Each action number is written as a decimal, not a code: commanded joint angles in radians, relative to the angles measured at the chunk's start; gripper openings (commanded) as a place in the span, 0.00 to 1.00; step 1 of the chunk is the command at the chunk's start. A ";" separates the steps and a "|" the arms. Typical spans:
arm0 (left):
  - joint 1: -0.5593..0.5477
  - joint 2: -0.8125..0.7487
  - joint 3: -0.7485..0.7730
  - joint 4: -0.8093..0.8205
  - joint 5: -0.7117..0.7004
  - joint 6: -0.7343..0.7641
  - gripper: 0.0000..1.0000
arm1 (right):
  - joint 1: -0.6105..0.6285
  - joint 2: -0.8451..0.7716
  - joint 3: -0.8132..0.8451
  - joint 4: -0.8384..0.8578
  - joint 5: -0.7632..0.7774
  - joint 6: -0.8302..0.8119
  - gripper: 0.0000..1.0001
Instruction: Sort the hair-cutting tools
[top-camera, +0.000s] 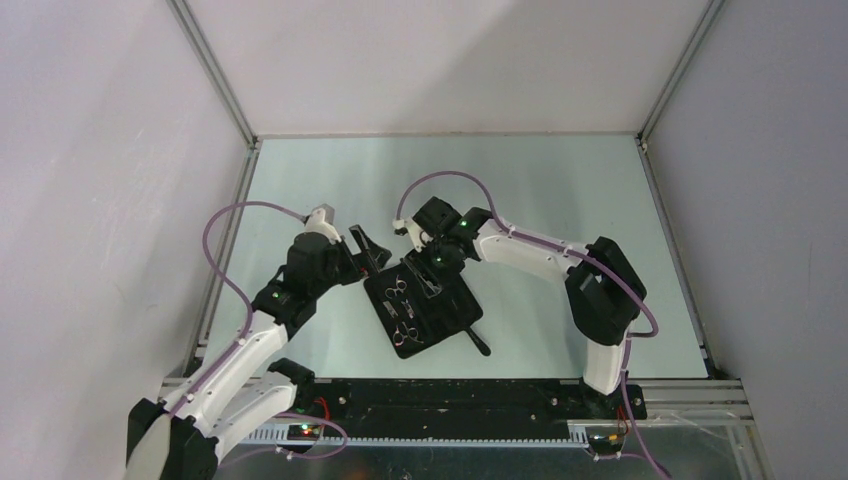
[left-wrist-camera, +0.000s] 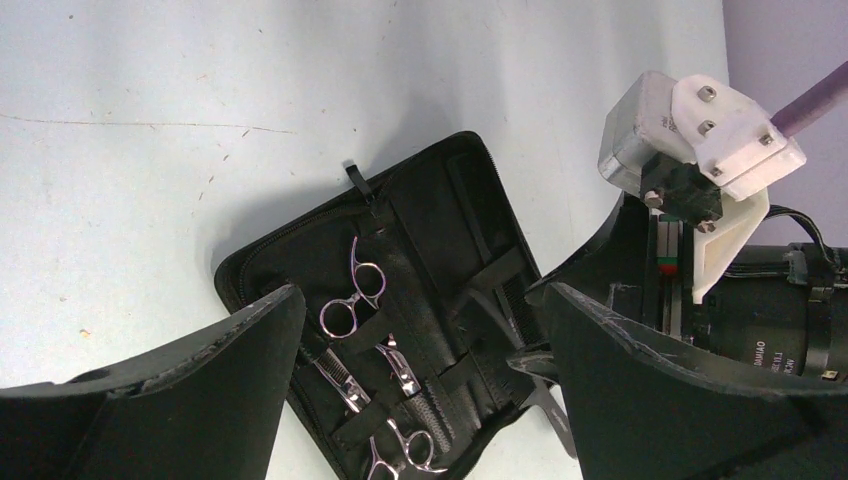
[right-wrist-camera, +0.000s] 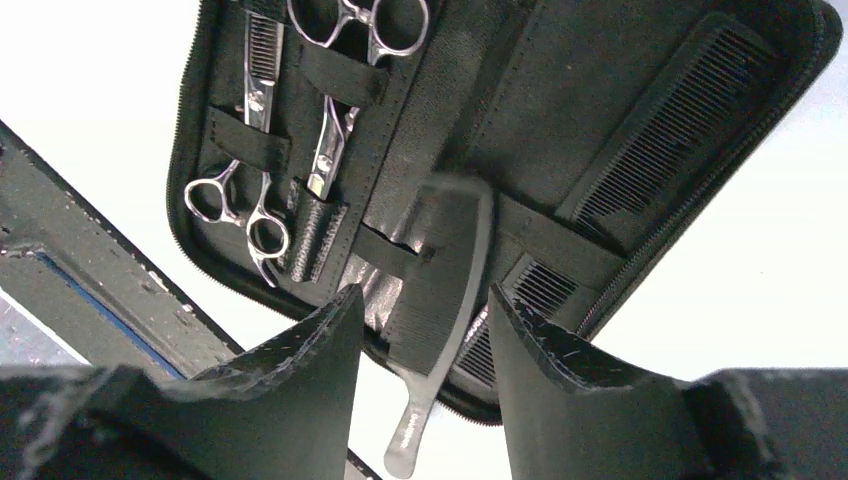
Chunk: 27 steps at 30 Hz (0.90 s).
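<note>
A black zip case (top-camera: 447, 316) lies open in the middle of the table. Two silver scissors (top-camera: 395, 288) (top-camera: 407, 332) sit under straps in its left half, and both show in the right wrist view (right-wrist-camera: 252, 120) (right-wrist-camera: 335, 130). A black comb (right-wrist-camera: 440, 290) lies in the right half on top of a strap, its handle (right-wrist-camera: 410, 440) poking over the case's edge. My right gripper (right-wrist-camera: 425, 310) stands open astride the comb, with a gap on each side. My left gripper (left-wrist-camera: 420, 330) hangs wide open above the case (left-wrist-camera: 430, 200), holding nothing.
A second, finer comb (right-wrist-camera: 680, 130) sits in a slot along the case's far side. The two grippers are close together over the case (right-wrist-camera: 560, 90). Enclosure walls and metal rails border the table (top-camera: 560, 190).
</note>
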 joint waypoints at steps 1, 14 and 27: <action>-0.005 -0.002 0.003 0.001 0.001 -0.010 0.96 | 0.017 -0.071 0.012 -0.025 0.056 -0.001 0.55; -0.016 -0.036 -0.006 -0.046 -0.007 -0.022 0.96 | 0.136 -0.222 -0.212 -0.090 0.239 0.148 0.54; -0.025 -0.105 -0.013 -0.106 -0.024 -0.054 0.96 | 0.252 -0.205 -0.377 -0.019 0.320 0.229 0.48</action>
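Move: The long comb's handle, sticking out past the case's near right edge, lies about 9 cm back and 9 cm right of the right hand, some 7 cm below it. The tool case's middle is about 1 cm ahead and 3 cm left, the front scissors 4 cm back and 8 cm left, and the slotted comb 5 cm ahead and 4 cm right, all roughly as low. From the left hand the handle lies about 13 cm back, 20 cm right and 14 cm below. With the long comb already out of its grip, draw the right gripper back about 10 cm and some 7 cm to the right, over the case towards the comb's handle, rising a touch first and then sinking to end 4 cm lower. Swing the fingers about 15 degrees nearer to vertical and keep them half open, stopping short of the handle without touching it. ##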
